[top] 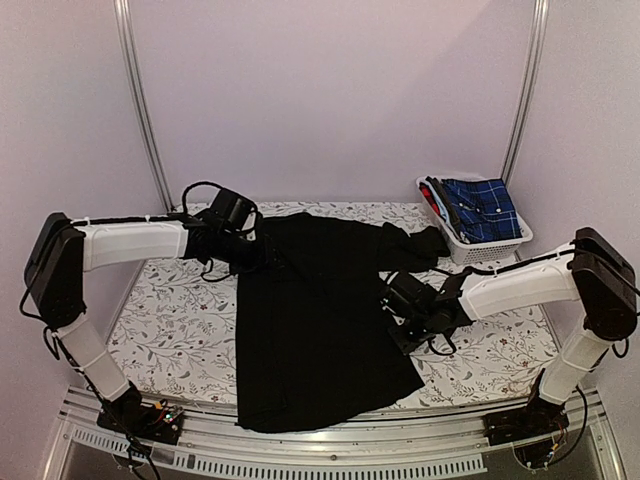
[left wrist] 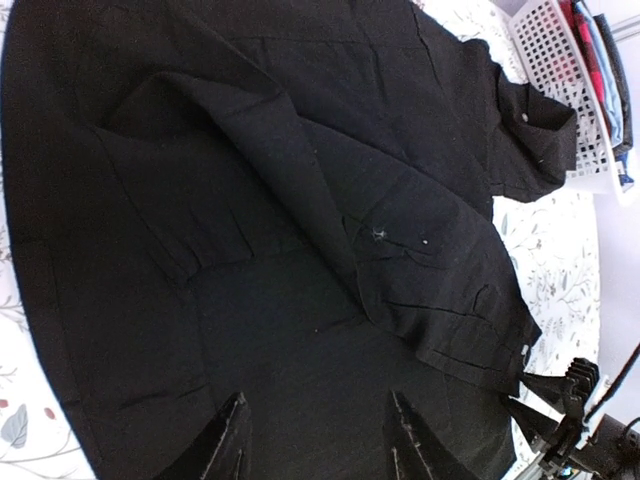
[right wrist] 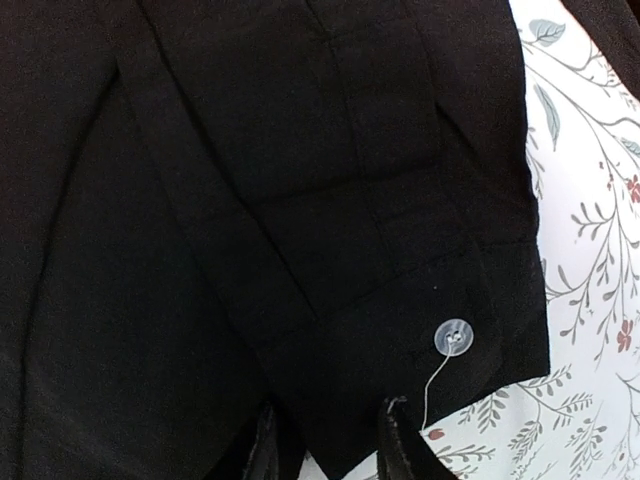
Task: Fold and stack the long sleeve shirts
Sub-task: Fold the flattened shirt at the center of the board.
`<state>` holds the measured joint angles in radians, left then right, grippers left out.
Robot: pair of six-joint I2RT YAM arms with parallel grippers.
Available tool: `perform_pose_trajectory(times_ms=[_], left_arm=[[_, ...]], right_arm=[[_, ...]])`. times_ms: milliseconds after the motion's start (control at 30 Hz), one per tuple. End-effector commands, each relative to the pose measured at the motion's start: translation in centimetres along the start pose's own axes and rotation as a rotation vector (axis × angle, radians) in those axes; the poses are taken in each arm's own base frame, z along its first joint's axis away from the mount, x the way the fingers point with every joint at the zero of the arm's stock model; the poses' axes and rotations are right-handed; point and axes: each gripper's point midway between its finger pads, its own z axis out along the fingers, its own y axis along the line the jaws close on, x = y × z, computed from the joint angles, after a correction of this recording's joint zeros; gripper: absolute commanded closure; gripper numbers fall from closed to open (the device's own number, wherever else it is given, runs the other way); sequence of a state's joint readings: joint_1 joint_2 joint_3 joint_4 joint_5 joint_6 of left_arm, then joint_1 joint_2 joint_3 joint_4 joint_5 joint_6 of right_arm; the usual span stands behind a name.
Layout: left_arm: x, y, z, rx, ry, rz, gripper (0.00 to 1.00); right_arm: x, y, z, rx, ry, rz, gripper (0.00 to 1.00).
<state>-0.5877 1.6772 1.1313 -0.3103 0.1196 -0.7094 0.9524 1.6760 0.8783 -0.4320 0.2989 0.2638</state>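
A large black long sleeve shirt (top: 310,320) lies spread flat down the middle of the table, its hem at the near edge. My left gripper (top: 258,248) hovers at its upper left; in the left wrist view it (left wrist: 320,440) is open above black cloth (left wrist: 300,200), gripping nothing. My right gripper (top: 393,300) sits at the shirt's right edge. The right wrist view shows its fingers (right wrist: 328,445) apart on either side of the corner of a black sleeve cuff (right wrist: 400,300) with a pale button (right wrist: 453,337) and a loose thread.
A white slotted basket (top: 492,250) stands at the back right with a blue plaid garment (top: 485,208) and other folded clothes in it. A floral tablecloth (top: 170,320) covers the table. Metal frame posts rise at the back corners.
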Motion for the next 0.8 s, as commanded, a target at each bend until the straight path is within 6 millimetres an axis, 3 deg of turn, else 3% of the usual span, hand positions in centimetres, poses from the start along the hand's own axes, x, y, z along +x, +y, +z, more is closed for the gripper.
perform_pose_trajectory(times_ms=[0,233,533,767], left_arm=[[-2.1,-0.4,0.4,0.016,-0.037,0.019,0.55],[-5.0,-0.2,1.1,-0.031,-0.09,0.035,0.55],[-7.8,0.7,2.5,-0.071,-0.125,0.046,0.55],[-11.6,1.9,5.4,-0.183,-0.169,0.076,0.53]], right_arm=[[-0.5,0.2,0.9,-0.02,-0.013,0.01,0.73],[-2.7,-0.1,-1.0,-0.044,-0.051,0.031,0.99],[-5.2,-0.5,-4.2,-0.075,-0.083,0.05,1.0],[-6.7,1.7,-5.9,-0.201,-0.07,0.044,1.0]])
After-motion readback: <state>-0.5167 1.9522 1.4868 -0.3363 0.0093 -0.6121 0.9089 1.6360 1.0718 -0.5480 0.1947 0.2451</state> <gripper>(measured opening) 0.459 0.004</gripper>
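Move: The folded-over sleeve's cuff lies at the right fingertips, its middle about 2 cm ahead, 2 cm to their right and 1 cm below; the other sleeve rests some 27 cm ahead and 11 cm right of that hand, the basket about 34 cm ahead and 25 cm right. From the left hand the collar is roughly 25 cm straight ahead and 10 cm down, with the shirt's left shoulder 12 cm left of it. Finish shutting the half-closed right fingers on the edge of the cuff, down at the cloth, then lift it about 6 cm, drifting some 3 cm left and 2 cm forward. Meanwhile send the left gripper about 10 cm forward above the shirt towards the collar, nearly level, fingers staying half open, touching nothing. ##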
